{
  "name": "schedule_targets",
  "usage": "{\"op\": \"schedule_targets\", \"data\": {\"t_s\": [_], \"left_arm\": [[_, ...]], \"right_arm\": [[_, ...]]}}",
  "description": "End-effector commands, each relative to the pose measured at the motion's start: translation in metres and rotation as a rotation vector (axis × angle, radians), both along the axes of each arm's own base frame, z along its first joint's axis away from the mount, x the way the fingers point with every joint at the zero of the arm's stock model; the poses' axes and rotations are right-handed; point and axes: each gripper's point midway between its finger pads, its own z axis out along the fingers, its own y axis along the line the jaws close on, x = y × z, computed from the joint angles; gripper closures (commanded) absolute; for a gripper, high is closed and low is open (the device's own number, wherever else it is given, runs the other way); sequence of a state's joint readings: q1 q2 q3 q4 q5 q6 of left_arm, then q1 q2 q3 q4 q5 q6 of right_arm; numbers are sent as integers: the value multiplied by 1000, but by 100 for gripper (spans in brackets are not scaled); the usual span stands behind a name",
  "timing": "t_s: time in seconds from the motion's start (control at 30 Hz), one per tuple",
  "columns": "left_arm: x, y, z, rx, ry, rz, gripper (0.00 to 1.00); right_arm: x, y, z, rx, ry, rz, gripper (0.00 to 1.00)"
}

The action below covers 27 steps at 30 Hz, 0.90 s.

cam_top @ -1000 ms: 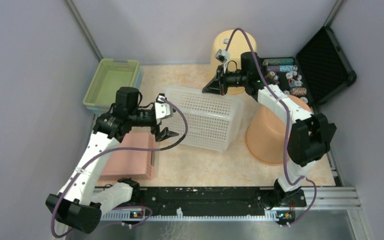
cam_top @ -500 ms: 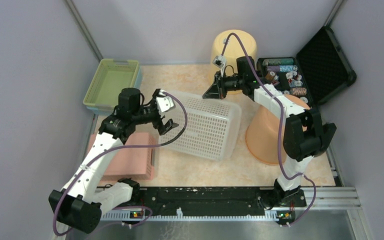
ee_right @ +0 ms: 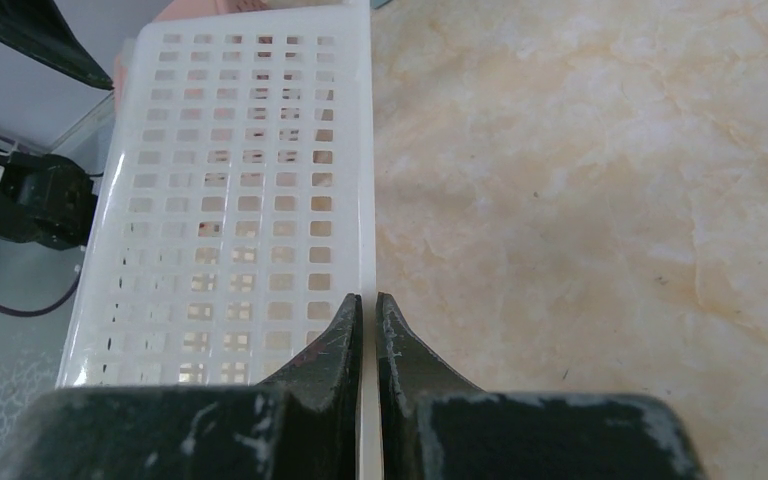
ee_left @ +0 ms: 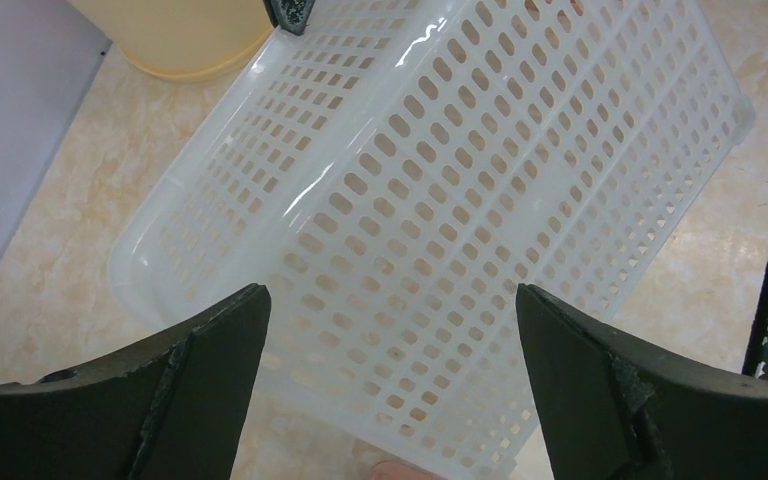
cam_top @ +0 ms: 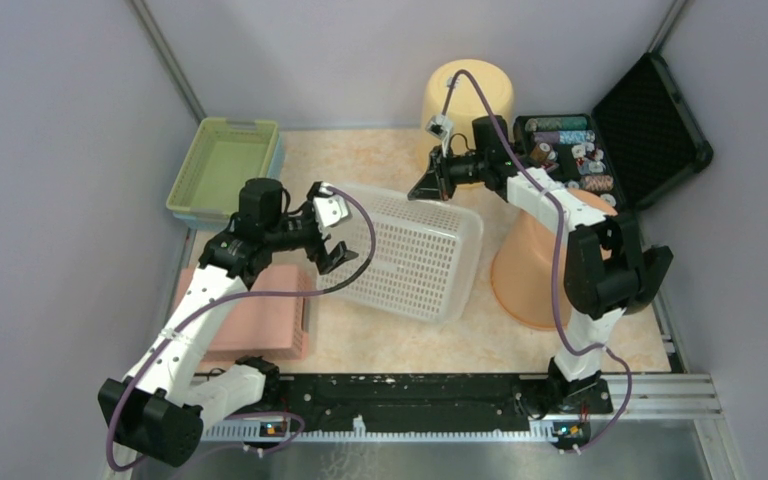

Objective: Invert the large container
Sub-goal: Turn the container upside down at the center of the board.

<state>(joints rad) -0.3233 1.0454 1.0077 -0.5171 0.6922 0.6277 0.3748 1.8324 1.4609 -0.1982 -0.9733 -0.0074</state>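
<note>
The large container (cam_top: 410,255) is a white perforated plastic basket in the middle of the table, tilted with its slotted underside toward my left wrist camera. My right gripper (cam_top: 422,185) is shut on the thin edge of the basket (ee_right: 230,200) at its far side; the jaws (ee_right: 369,297) pinch the white wall between them. My left gripper (cam_top: 328,235) stands wide open at the basket's left end. Its fingers frame the basket (ee_left: 440,200) without touching it, the gap (ee_left: 390,292) holding nothing.
A green basket (cam_top: 222,165) sits at the back left and a pink bin (cam_top: 260,320) at the near left. A yellow bucket (cam_top: 472,92) stands behind the basket, an orange bucket (cam_top: 540,265) lies to its right, and an open black case (cam_top: 615,140) is at the back right.
The white basket has tipped over and turned, its right end swinging toward the near side. My right gripper stayed shut on its edge; my left gripper sank slightly and stayed open.
</note>
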Motion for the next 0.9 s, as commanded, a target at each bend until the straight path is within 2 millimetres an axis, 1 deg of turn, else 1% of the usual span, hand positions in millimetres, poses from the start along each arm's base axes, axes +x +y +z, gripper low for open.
{"op": "schedule_targets", "data": {"t_s": [0.0,0.43,0.87], "left_arm": [[-7,-4,6,-18,2,-40,1],[-22,-8,5,-20,16,-119,1],[-36,-11,-3,-21,30,-190,1]], "right_arm": [[17,-3,9,-21,-89,-21,100],[29,-6,-12,-83,-109,-21,100],[44,-16,-37,-136,-104,-39,100]]}}
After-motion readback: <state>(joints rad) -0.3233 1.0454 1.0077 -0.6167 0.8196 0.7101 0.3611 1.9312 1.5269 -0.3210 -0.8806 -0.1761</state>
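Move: The white container hangs bottom-up from the closed right fingers by its far rim, its middle some 11 cm back, 2 cm left and 8 cm below that hand. The board's centre, where it is going, is roughly 9 cm back, straight in line sideways and 19 cm down. The yellow bucket stands about 14 cm ahead and 9 cm right, the orange bucket 15 cm back and 27 cm right. From the left hand the board's centre is about 12 cm right and 1 cm ahead. The container's raised far side is let down towards the board: the right hand keeps its pinch on the rim, sinks about 4.5 cm while easing 2.5 cm forward, and its fingertips dip some 8 degrees. The left hand, fingers wide open, draws back about 3 cm beside the container, turning slightly clockwise; no touch by it can be seen. ##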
